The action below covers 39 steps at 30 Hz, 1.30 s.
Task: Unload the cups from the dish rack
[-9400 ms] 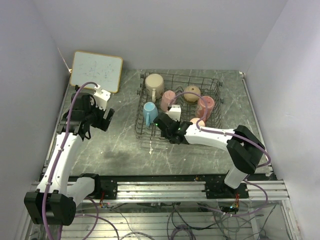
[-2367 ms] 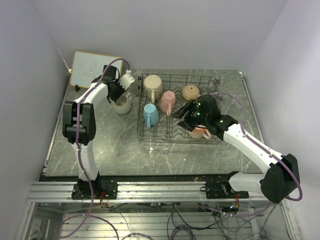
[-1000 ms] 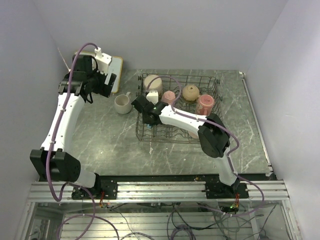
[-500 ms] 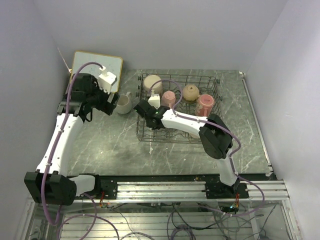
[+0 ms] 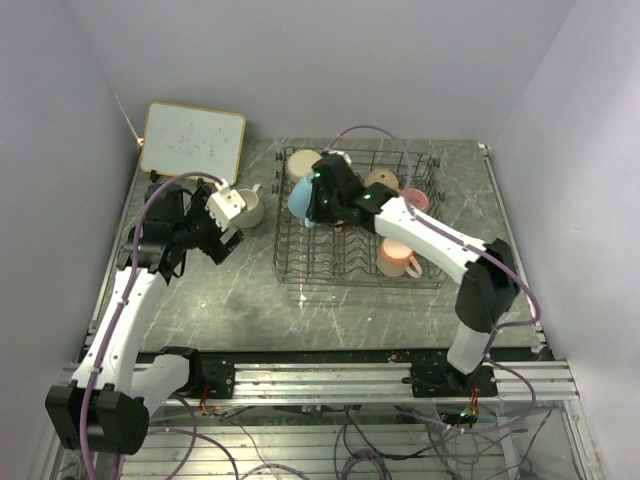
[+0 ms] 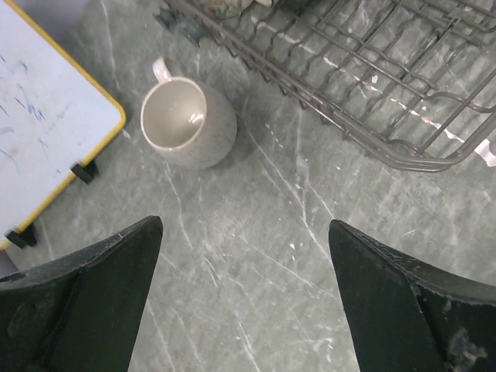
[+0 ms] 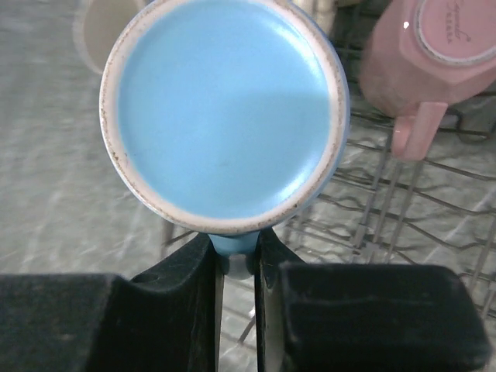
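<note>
My right gripper [image 5: 318,200] is shut on the handle of the light blue cup [image 5: 299,207], held above the back left of the dish rack [image 5: 330,252]. In the right wrist view the fingers [image 7: 198,271] pinch the blue cup's [image 7: 225,108] handle, its base toward the camera. A tan cup [image 5: 302,162], a beige cup [image 5: 381,181], a pink cup [image 5: 414,201] and a pale pink cup [image 5: 397,259] sit in the rack. A cream-white cup [image 5: 247,208] stands upright on the table left of the rack. My left gripper [image 5: 222,243] is open and empty, just short of that cup [image 6: 188,124].
A framed whiteboard [image 5: 192,140] leans at the back left, near the cream cup. In the left wrist view the rack's corner [image 6: 403,147] lies right of the cup and the whiteboard [image 6: 46,124] to its left. A pink cup [image 7: 434,54] hangs right of the blue one.
My right gripper has closed on the blue cup's handle and raised it from the rack's tines. My left arm has drawn back from the cream cup toward the near side.
</note>
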Motion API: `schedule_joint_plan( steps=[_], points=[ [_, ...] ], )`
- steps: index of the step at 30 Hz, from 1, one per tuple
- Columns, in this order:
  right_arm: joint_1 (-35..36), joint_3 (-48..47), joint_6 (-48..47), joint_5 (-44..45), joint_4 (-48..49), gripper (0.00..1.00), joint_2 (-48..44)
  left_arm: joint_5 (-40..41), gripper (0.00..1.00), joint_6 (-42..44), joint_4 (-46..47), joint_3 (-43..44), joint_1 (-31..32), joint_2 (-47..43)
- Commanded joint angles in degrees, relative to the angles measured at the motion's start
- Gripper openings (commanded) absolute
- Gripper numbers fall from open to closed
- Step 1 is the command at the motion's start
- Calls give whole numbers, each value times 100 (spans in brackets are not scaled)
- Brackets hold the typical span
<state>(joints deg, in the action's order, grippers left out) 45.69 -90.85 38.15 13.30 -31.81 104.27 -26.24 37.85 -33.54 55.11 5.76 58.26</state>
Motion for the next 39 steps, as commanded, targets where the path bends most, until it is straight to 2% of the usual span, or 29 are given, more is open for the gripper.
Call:
schedule_joint_plan(
  steps=[1, 7, 12, 15, 18, 21, 27, 32, 35, 39],
  points=[
    [-299, 227, 43, -1881, 670, 0, -691, -578, 100, 732, 832, -401, 83, -496],
    [-395, 641, 536, -3973, 1244, 0, -1277, -699, 97, 1033, 961, -504, 619, -780],
    [-436, 1305, 1665, -5243, 2686, 0, -1582, -684, 93, 1016, 1365, -557, 1132, -1152],
    [-462, 1655, 2489, -5768, 3693, 0, -1648, -756, 90, 1327, 947, -393, 1199, -1119],
    [-464, 1882, 2966, -6041, 4274, 0, -1725, -505, 90, 1822, 530, -280, 1199, -1152],
    [-461, 2368, 3780, -6310, 5405, 0, -1840, -356, 86, 1930, 812, -461, 1199, -1423],
    [-420, 3081, 4970, -6476, 7057, 0, -1932, -228, 76, 1183, 1542, -507, 1199, -1597],
    [-263, 3051, 5173, -6426, 7281, 0, -1943, -554, 72, 585, 1163, 180, 1199, -1257],
    [-181, 3029, 5599, -6389, 7883, 0, -1858, -957, 70, 215, 999, 481, 1199, -1131],
    [-21, 2998, 5999, -6296, 8492, 0, -1677, -1056, 62, -143, 856, 752, 1199, -1041]
  ],
)
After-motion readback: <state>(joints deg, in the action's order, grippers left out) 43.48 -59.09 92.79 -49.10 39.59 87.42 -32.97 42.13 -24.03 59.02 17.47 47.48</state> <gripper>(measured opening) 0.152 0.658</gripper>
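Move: About 17 cm to the right of the open left gripper, 9 cm ahead and slightly lower is the blue cup, its handle still pinched by the right hand. The white cup on the table sits roughly 11 cm ahead of the left hand, 3 cm right and 17 cm below. From the right hand, the left gripper is about 19 cm left and 6 cm back; in the rack, the cream cup stands 12 cm ahead and 3 cm left, the pink cup 5 cm ahead and 5 cm right, both some 10 cm lower. Carrying the blue cup by its handle, the right hand lifts about 18 cm and draws back nearly as far, drifting left, while rolling its left side up until the fingers point left, cup mouth towards the left gripper. The left hand rises some 12 cm and goes right to meet the cup, tilting its fingers up, turning clockwise and narrowing its gap by about a third; contact there can't be made out. ##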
